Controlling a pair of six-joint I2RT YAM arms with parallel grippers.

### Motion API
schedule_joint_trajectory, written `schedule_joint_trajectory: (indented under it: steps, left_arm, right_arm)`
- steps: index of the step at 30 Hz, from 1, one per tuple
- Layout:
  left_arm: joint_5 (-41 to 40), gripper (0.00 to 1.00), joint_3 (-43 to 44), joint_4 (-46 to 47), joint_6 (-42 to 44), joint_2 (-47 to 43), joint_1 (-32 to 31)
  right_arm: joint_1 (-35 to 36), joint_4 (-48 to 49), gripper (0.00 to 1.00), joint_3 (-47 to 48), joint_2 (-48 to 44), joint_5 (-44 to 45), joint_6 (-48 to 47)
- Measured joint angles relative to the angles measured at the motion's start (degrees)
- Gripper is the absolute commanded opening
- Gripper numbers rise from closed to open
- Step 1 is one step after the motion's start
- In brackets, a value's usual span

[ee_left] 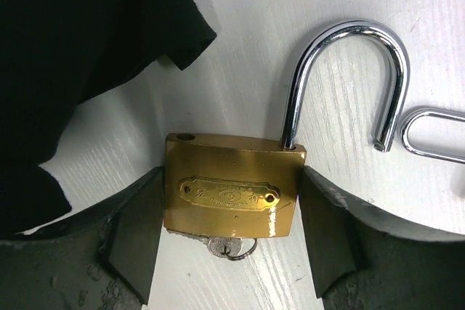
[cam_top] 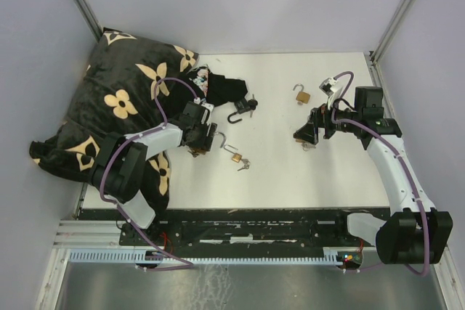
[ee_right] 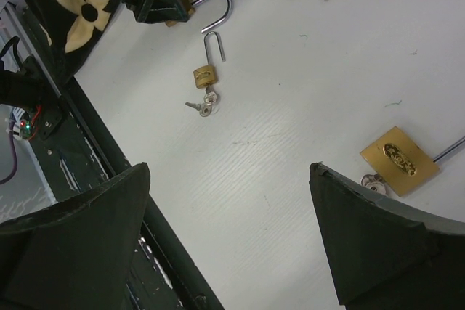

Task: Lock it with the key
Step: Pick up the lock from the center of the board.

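A brass padlock (ee_left: 232,194) lies on the white table with its steel shackle (ee_left: 349,70) swung open. A key (ee_left: 221,247) sticks out of its bottom on a small ring. My left gripper (ee_left: 231,179) is shut on the padlock's body, one dark finger (ee_left: 134,230) against each side. From above, the left gripper (cam_top: 197,143) sits beside the black flowered cushion (cam_top: 123,99). My right gripper (cam_top: 309,136) hangs open over the table's right half with nothing between its fingers (ee_right: 378,237). A second brass padlock (ee_right: 399,160) with keys (ee_right: 372,183) lies just beside it.
A small brass padlock (cam_top: 236,156) with a long open shackle and its keys (cam_top: 243,165) lies right of the left gripper. A black padlock (cam_top: 243,109) rests near the cushion's edge, another brass padlock (cam_top: 301,96) farther back. Black cloth (ee_left: 87,34) borders the held lock.
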Motion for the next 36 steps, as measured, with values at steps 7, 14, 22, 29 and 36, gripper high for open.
schedule_joint_trajectory:
  steps: [7, 14, 22, 29, 36]
  left_arm:
    - [3.96, 0.38, -0.46, 0.37, -0.76, -0.87, 0.33]
    - [11.37, 0.33, -5.22, 2.05, -6.12, -7.19, 0.28]
    - [20.02, 0.30, -10.86, 11.08, -14.69, -11.74, 0.24]
    - [27.61, 0.29, -20.04, 24.17, -25.94, -11.76, -0.35]
    - [32.92, 0.29, -24.44, 40.33, -37.90, -11.76, -2.97]
  right_arm:
    - [3.21, 5.25, 0.99, -1.44, 1.09, -1.70, 3.76]
    - [11.67, 25.73, 0.99, -13.99, 4.11, -3.39, 16.39]
    - [18.49, 42.12, 1.00, -18.86, 12.59, 1.36, 31.21]
    - [20.24, 47.69, 0.98, -19.76, 13.66, 5.49, 37.00]
    - [20.57, 43.74, 0.97, -18.80, 13.64, 9.99, 36.81]
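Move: Between the left hand's fingertips, at its hand point, sits the large brass lock with its shackle open. The small brass lock lies about 11 cm to that hand's right and 4 cm nearer the base; the black lock is some 13 cm right and 12 cm ahead. From the empty right hand, the held lock is about 30 cm left, 5 cm ahead and 20 cm below; the second brass lock is 8 cm ahead, 2 cm right, also 20 cm below. Keeping its pinch on the sides of the large brass lock's body, the left hand carries it about 11 cm right and 7 cm back, rising some 5 cm, past the small brass lock, while rolling about 50 degrees so the fingers swing round to point right. To meet it, the open right hand moves about 11 cm left and 9 cm down, tips tilting down, then slows, touching nothing. ##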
